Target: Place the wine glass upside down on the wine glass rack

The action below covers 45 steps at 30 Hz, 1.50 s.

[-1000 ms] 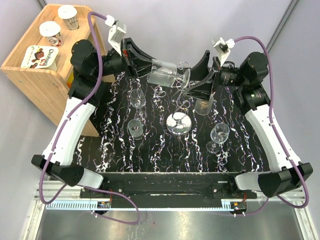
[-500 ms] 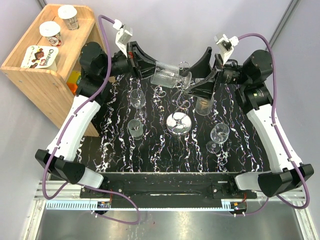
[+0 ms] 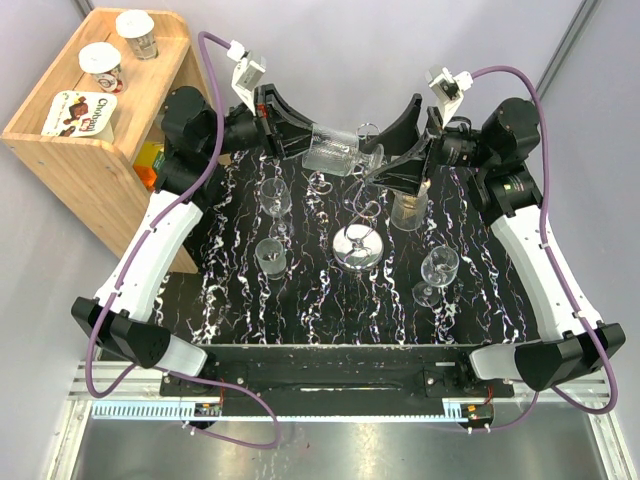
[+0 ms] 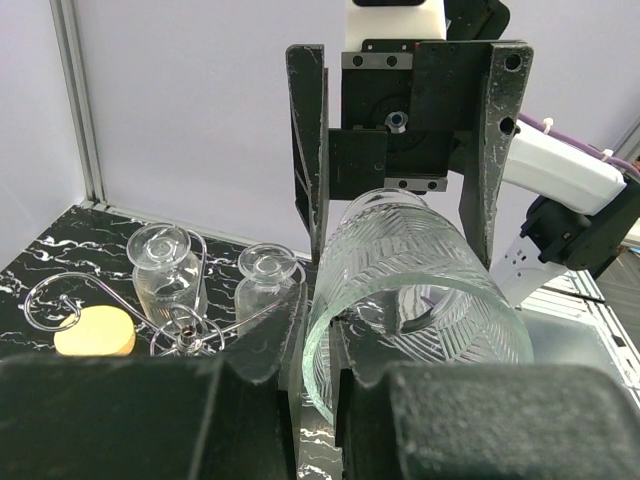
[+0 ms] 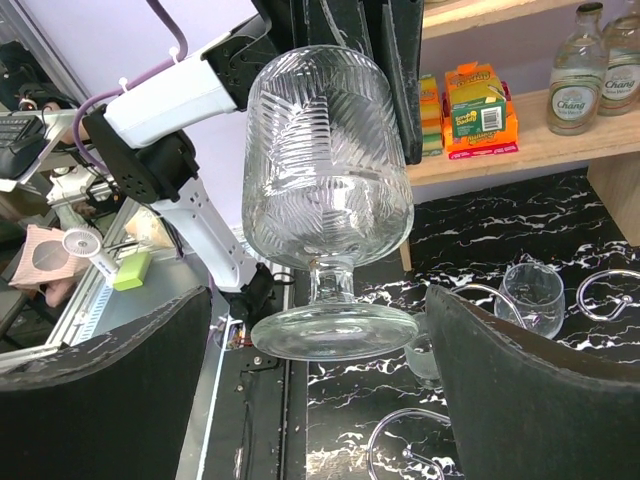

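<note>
A cut-pattern wine glass (image 3: 335, 150) hangs sideways in the air above the back of the table. My left gripper (image 3: 308, 145) is shut on its rim, one finger inside the bowl and one outside (image 4: 318, 340). My right gripper (image 3: 380, 160) stands open, its two fingers on either side of the glass's round foot (image 5: 335, 330) without touching it. The wine glass rack (image 3: 357, 248) stands just below, a chrome disc base with a thin post and curled wire arms (image 4: 185, 335). Its loops (image 5: 410, 440) show under the foot in the right wrist view.
Other glasses stand on the black marbled table: two left of the rack (image 3: 277, 197) (image 3: 270, 255), one to its right (image 3: 438, 268), a tumbler (image 3: 408, 210) under my right gripper. A wooden shelf (image 3: 75, 140) with yogurt cups stands at the far left.
My left arm carried the glass slightly right, then nearly stopped. My right gripper has stayed in place with its fingers flanking the glass's foot, and its jaws have narrowed a little.
</note>
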Motion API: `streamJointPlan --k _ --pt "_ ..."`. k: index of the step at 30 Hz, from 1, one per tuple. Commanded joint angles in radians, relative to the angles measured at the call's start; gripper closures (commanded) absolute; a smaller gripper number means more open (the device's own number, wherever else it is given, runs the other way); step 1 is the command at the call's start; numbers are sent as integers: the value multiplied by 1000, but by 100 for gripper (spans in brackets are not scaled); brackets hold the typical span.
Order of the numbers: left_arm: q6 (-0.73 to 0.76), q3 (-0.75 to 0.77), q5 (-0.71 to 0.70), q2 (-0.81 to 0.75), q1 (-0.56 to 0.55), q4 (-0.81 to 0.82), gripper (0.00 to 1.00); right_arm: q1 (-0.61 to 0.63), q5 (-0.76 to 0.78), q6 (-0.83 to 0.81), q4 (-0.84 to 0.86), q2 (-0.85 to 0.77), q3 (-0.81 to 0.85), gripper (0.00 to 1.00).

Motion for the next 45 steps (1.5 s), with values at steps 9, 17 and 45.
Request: streamJointPlan --k 9,17,45 --pt "-36 24 9 -36 5 117 100 8 13 -20 4 -18 13 31" --pt "39 1 4 -27 8 65 100 -26 42 -55 -43 -23 44 61" --pt "317 -30 22 137 5 -121 61 -184 175 -465 -479 -3 65 99"
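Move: The wine glass lies on its side in the air, rim in the left fingers; its middle is about 7 cm to the left of the right hand, level with it, the foot between that hand's open fingers. The rack's hub is about 7 cm ahead of the left hand, 12 cm to its right and 15 cm below. A hung glass is some 11 cm to the right of the hub and slightly lower. Closing by about a third, the right fingers take hold at the foot of the wine glass while the left keeps the rim. Both hands then go down and forward, the left sinking about 10 cm, and the left fingers open and come free of the bowl; the right also draws off to its right, some 7 cm each way, swinging clockwise about 20 degrees with its tips dipping. ##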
